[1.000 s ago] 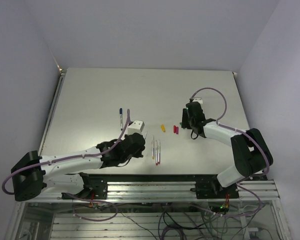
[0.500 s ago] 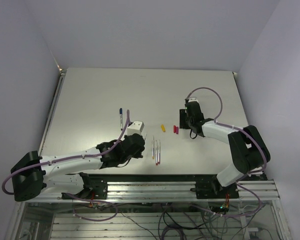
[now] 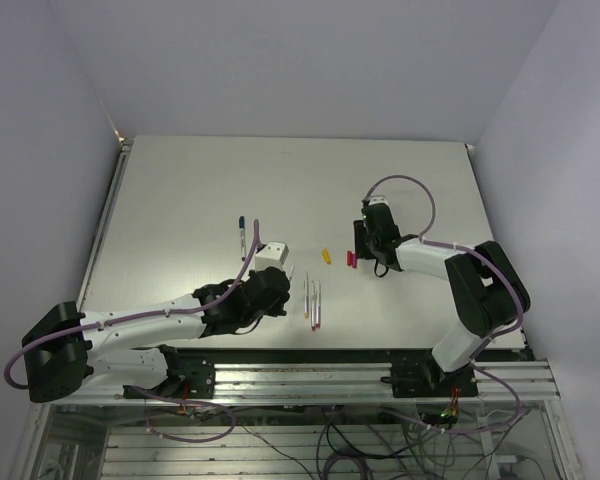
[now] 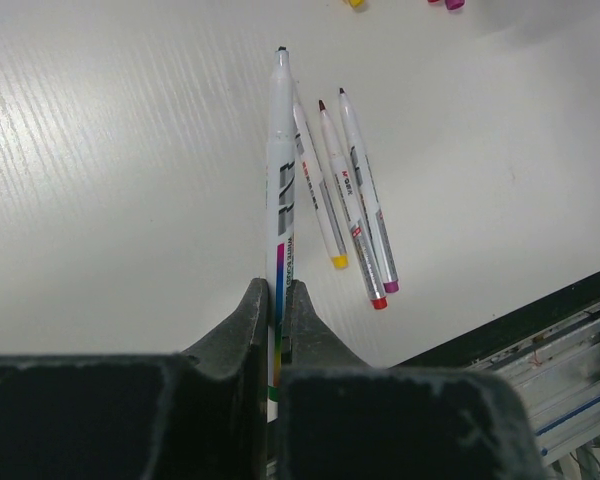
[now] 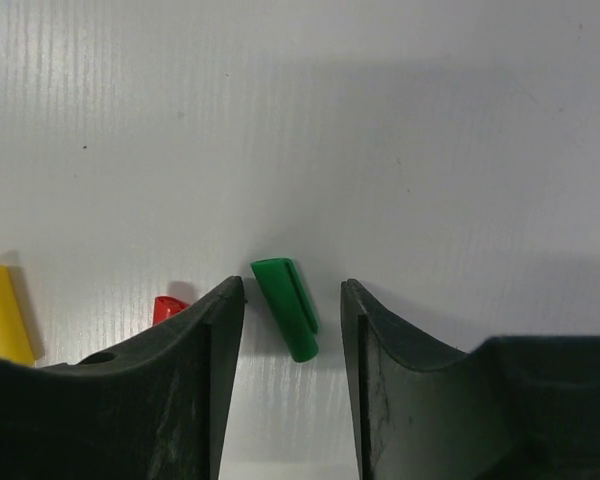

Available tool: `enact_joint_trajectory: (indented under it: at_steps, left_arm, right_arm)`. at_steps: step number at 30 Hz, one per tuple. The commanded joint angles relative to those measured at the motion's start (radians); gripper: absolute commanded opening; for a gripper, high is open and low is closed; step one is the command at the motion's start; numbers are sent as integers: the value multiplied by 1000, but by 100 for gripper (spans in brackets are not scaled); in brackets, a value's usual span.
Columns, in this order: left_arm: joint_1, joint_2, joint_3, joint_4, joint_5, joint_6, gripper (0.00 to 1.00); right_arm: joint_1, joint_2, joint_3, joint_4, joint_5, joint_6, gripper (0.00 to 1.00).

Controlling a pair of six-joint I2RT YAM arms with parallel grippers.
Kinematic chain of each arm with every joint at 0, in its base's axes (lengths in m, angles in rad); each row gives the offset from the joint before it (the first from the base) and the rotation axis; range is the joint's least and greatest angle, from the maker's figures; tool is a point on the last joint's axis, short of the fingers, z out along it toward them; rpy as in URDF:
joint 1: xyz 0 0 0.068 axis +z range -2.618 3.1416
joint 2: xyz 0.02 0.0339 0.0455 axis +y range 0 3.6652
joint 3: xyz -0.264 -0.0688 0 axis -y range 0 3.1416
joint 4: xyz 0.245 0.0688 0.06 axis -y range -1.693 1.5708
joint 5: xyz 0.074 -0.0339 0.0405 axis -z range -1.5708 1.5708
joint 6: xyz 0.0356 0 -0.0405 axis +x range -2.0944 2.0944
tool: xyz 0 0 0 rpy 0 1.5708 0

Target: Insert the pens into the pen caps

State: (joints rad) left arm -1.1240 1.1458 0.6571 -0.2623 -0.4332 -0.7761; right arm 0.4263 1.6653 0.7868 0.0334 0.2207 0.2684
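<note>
My left gripper [image 4: 278, 290] is shut on a whitish pen [image 4: 280, 170] and holds it pointing away over the table; it also shows in the top view [image 3: 283, 283]. Three more pens [image 4: 350, 195], with yellow, red and magenta ends, lie side by side just right of it [image 3: 311, 300]. My right gripper [image 5: 292, 298] is open and low over the table, with a green cap [image 5: 286, 308] lying between its jaws, touching neither. A red cap [image 5: 166, 308] is partly hidden behind the left finger. A yellow cap [image 5: 4, 312] lies further left [image 3: 326, 256].
A pen with a blue cap [image 3: 242, 236] lies apart at the left centre of the table [image 3: 180, 190]. Red and magenta caps [image 3: 350, 259] lie just left of my right gripper [image 3: 362, 250]. The table's near edge and metal rail [image 3: 310, 375] are close to the three pens.
My right gripper has moved left and down toward the caps, swinging its wrist. My left arm and its pen have not moved.
</note>
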Motion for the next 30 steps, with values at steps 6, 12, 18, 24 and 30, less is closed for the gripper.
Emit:
enact_joint_trajectory:
  at_steps: [6, 12, 18, 24, 30]
  left_arm:
    - [-6, 9, 7, 18, 8, -5, 7]
    - [-5, 9, 4, 15, 6, -7, 7]
    - [-5, 28, 1, 25, 4, -1, 7]
    - [-5, 49, -6, 64, 8, 11, 7]
    - [-5, 48, -10, 138, 8, 52, 7]
  right_arm:
    - [20, 43, 21, -57, 48, 39, 29]
    - [20, 44, 7, -108, 30, 87, 7]
    - [19, 69, 56, -201, 60, 115, 1]
    - [20, -33, 59, -186, 104, 109, 0]
    - [20, -197, 59, -164, 119, 103, 0]
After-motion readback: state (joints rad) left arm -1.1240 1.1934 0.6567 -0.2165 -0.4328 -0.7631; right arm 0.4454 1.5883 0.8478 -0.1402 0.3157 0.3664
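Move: The green cap lies practically at the right hand's point, between its half-open fingers and scarcely 1 cm to the left, at pad height or a touch lower. From that hand, the purple cap is about 3 cm to the left and 2 cm back, the red cap 4 cm left and 2 cm back, the yellow cap 10 cm left and 1 cm back. From the left hand, already holding a pen, the green cap is roughly 17 cm ahead, 23 cm to the right and 9 cm below. The green cap is pinched between the right hand's fingertips, which close from about half open while the hand stays almost in place, low over the table, turning some 5 degrees clockwise. Keeping that grip, the hand then goes up about 3 cm, easing back and right by roughly 1 cm, away from the red and purple caps. ##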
